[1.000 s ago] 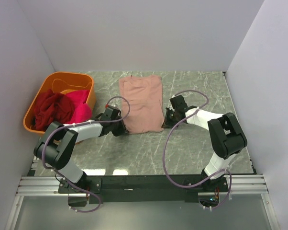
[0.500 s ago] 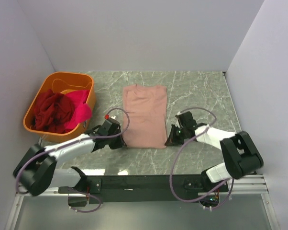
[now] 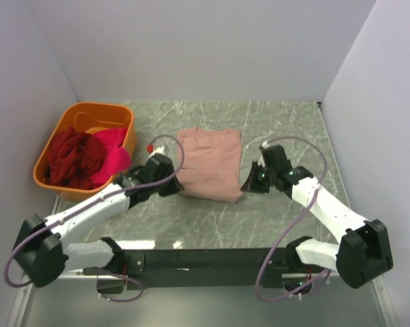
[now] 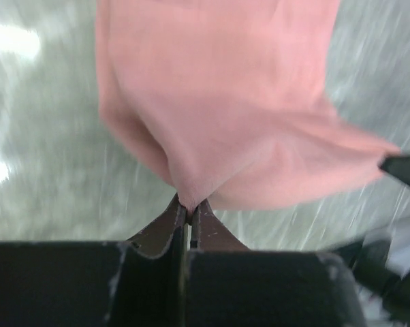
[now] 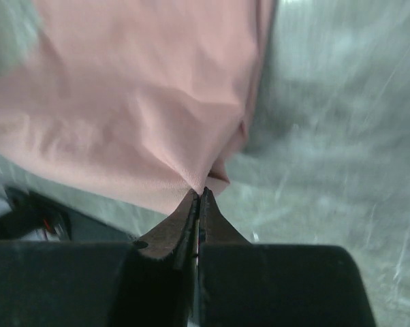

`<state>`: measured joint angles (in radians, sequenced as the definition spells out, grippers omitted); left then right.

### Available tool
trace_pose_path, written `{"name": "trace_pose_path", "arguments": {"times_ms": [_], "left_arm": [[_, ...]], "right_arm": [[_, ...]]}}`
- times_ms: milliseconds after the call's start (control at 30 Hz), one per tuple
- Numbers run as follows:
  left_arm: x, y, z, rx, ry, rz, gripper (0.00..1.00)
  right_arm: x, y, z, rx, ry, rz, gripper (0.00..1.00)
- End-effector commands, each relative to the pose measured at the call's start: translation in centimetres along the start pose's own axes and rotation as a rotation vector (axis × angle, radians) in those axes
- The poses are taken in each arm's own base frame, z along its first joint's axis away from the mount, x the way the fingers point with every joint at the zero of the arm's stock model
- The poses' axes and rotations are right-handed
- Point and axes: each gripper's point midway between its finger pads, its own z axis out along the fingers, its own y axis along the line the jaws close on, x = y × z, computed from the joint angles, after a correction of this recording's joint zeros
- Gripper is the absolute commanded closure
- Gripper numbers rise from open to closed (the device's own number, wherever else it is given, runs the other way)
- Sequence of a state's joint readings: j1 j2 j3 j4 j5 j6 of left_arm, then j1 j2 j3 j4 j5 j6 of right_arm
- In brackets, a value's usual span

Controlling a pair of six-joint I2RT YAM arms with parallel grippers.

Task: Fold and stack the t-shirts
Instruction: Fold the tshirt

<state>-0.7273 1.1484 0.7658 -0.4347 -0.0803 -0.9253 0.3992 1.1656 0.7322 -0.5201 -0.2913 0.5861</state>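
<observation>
A dusty pink t-shirt (image 3: 210, 162) lies in the middle of the marble table, its near edge lifted. My left gripper (image 3: 173, 185) is shut on the near left corner of that pink t-shirt (image 4: 218, 102), the cloth pinched between the fingertips. My right gripper (image 3: 249, 184) is shut on the near right corner of the pink t-shirt (image 5: 137, 95). A dark red t-shirt (image 3: 70, 158) and a magenta t-shirt (image 3: 113, 155) sit crumpled in the tub at the left. No print shows on the pink cloth.
The orange plastic tub (image 3: 89, 112) stands at the far left of the table. White walls close in the table on three sides. A black rail (image 3: 205, 260) with the arm bases runs along the near edge.
Both grippers have risen and moved toward the near edge, carrying the pink t-shirt's near corners. The shirt's near edge has lifted and the shirt looks shorter.
</observation>
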Motion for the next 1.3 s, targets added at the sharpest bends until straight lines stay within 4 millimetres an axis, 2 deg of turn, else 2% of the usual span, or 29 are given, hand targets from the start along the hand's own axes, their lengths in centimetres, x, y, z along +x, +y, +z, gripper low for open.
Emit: {"name": "trace_pose_path", "arguments": {"times_ms": [0, 33, 100, 133, 200, 233, 267, 333, 400, 433, 467, 533, 600, 633, 733, 800, 833, 900, 933, 967, 1000, 1033, 1067, 1100, 1133, 1167, 1200, 1233, 1267], "left_arm": [[-6.2, -1.5, 0.3, -0.022, -0.171, 0.006, 0.99], [-8.2, -1.5, 0.7, -0.045, -0.202, -0.008, 0.99], [-10.2, -1.7, 1.0, -0.054, -0.237, 0.013, 0.99], [-11.6, -1.8, 1.4, -0.064, -0.255, 0.007, 0.99], [-13.1, -2.1, 1.8, -0.065, -0.273, 0.029, 0.99], [-14.7, -2.6, 2.2, -0.066, -0.297, 0.025, 0.99], [-15.4, -2.6, 2.5, -0.074, -0.306, 0.035, 0.99], [-17.5, -2.9, 3.1, -0.087, -0.327, 0.029, 0.99], [-18.8, -3.0, 3.6, -0.096, -0.34, 0.037, 0.99], [-19.8, -3.2, 4.2, -0.1, -0.347, 0.039, 0.99], [-20.5, -3.5, 4.5, -0.097, -0.357, 0.047, 0.99], [-21.7, -3.5, 5.9, -0.106, -0.354, 0.049, 0.99], [-23.3, -4.1, 6.3, -0.104, -0.371, 0.05, 0.99], [-23.5, -3.2, 7.8, -0.129, -0.35, 0.056, 0.99], [-25.3, -3.6, 9.9, -0.113, -0.366, 0.073, 0.99], [-27.1, -4.4, 10.3, -0.1, -0.395, 0.081, 0.99], [-27.1, -3.5, 11.8, -0.119, -0.376, 0.082, 0.99], [-28.4, -3.4, 12.5, -0.118, -0.381, 0.075, 0.99], [-28.1, -2.7, 13.8, -0.128, -0.354, 0.077, 0.99], [-28.4, -2.5, 14.2, -0.129, -0.348, 0.077, 0.97], [-28.8, -2.9, 14.5, -0.113, -0.349, 0.08, 0.84], [-28.9, -2.3, 15.3, -0.116, -0.337, 0.083, 0.72], [-29.0, -2.3, 15.6, -0.112, -0.333, 0.091, 0.61], [-29.6, -2.7, 15.5, -0.098, -0.339, 0.096, 0.35], [-29.4, -2.9, 15.8, -0.084, -0.326, 0.106, 0.22], [-29.6, -3.1, 15.8, -0.078, -0.331, 0.114, 0.07], [-29.8, -3.3, 15.6, -0.071, -0.334, 0.119, 0.01], [-29.9, -3.6, 15.2, -0.062, -0.34, 0.125, 0.01], [-30.2, -3.8, 14.8, -0.056, -0.349, 0.125, 0.01]], "right_arm": [[-5.4, 0.7, -1.6, 0.067, -0.163, -0.017, 1.0], [-7.1, 1.7, -2.3, 0.053, -0.205, -0.024, 1.0], [-9.2, 1.8, -2.2, 0.085, -0.242, -0.02, 1.0], [-11.0, 2.7, -2.9, 0.08, -0.284, -0.019, 1.0], [-12.8, 2.3, -2.4, 0.104, -0.293, -0.002, 1.0], [-14.3, 3.3, -2.8, 0.081, -0.32, -0.004, 1.0], [-15.0, 3.2, -2.2, 0.081, -0.309, 0.003, 1.0], [-17.1, 4.0, -2.5, 0.056, -0.328, 0.012, 1.0], [-18.2, 3.8, -1.3, 0.063, -0.31, 0.022, 1.0], [-19.5, 4.3, -1.6, 0.056, -0.329, 0.025, 1.0], [-19.7, 3.8, -0.6, 0.075, -0.305, 0.035, 1.0], [-21.1, 4.0, -0.5, 0.07, -0.316, 0.045, 1.0], [-21.8, 3.7, 0.6, 0.073, -0.302, 0.055, 1.0], [-22.7, 3.3, 1.1, 0.08, -0.302, 0.064, 1.0], [-24.6, 3.2, 1.8, 0.086, -0.333, 0.069, 1.0], [-25.8, 2.4, 3.3, 0.092, -0.327, 0.081, 1.0], [-27.3, 2.9, 3.1, 0.076, -0.356, 0.074, 1.0], [-28.3, 1.7, 5.2, 0.09, -0.331, 0.075, 1.0], [-29.9, 2.4, 4.9, 0.078, -0.358, 0.065, 1.0], [-29.7, 1.3, 6.7, 0.102, -0.313, 0.077, 0.97], [-30.0, 1.2, 7.2, 0.106, -0.301, 0.068, 0.91], [-31.3, 1.8, 6.7, 0.1, -0.326, 0.057, 0.76], [-31.0, 1.4, 7.6, 0.113, -0.297, 0.06, 0.71], [-31.3, 1.5, 7.5, 0.112, -0.299, 0.055, 0.65], [-31.6, 1.7, 7.3, 0.111, -0.305, 0.055, 0.54], [-31.8, 2.0, 6.9, 0.102, -0.317, 0.05, 0.49], [-31.9, 2.3, 6.6, 0.095, -0.324, 0.048, 0.46], [-31.5, 2.0, 6.5, 0.098, -0.32, 0.054, 0.45], [-31.7, 2.8, 5.5, 0.076, -0.346, 0.046, 0.43]]}}
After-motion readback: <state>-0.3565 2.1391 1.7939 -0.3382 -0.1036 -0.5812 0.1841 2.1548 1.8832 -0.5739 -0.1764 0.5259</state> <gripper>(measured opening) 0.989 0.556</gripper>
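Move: Both hands already hold the t-shirt's lifted near hem, one corner each. Its collar end lies flat roughly 30 cm ahead of the left hand, some 14 cm to that hand's right and 10 cm below. From the right hand the collar end is about 30 cm ahead, 15 cm left and 8 cm below. The orange bin's middle stands about 40 cm left of the left hand and 18 cm ahead, with the pink cloth in it some 30 cm left and 19 cm ahead. The t-shirt's near hem, still pinched at both corners, is swept forward over its lying part towards the collar end, both hands going about 30 cm in one arc: up 6 to 8 cm, then sinking again, wrists tipping fingers slightly upward. Near the end of the reach the fingers open well above the cloth, left wide and right just over halfway, letting go. ##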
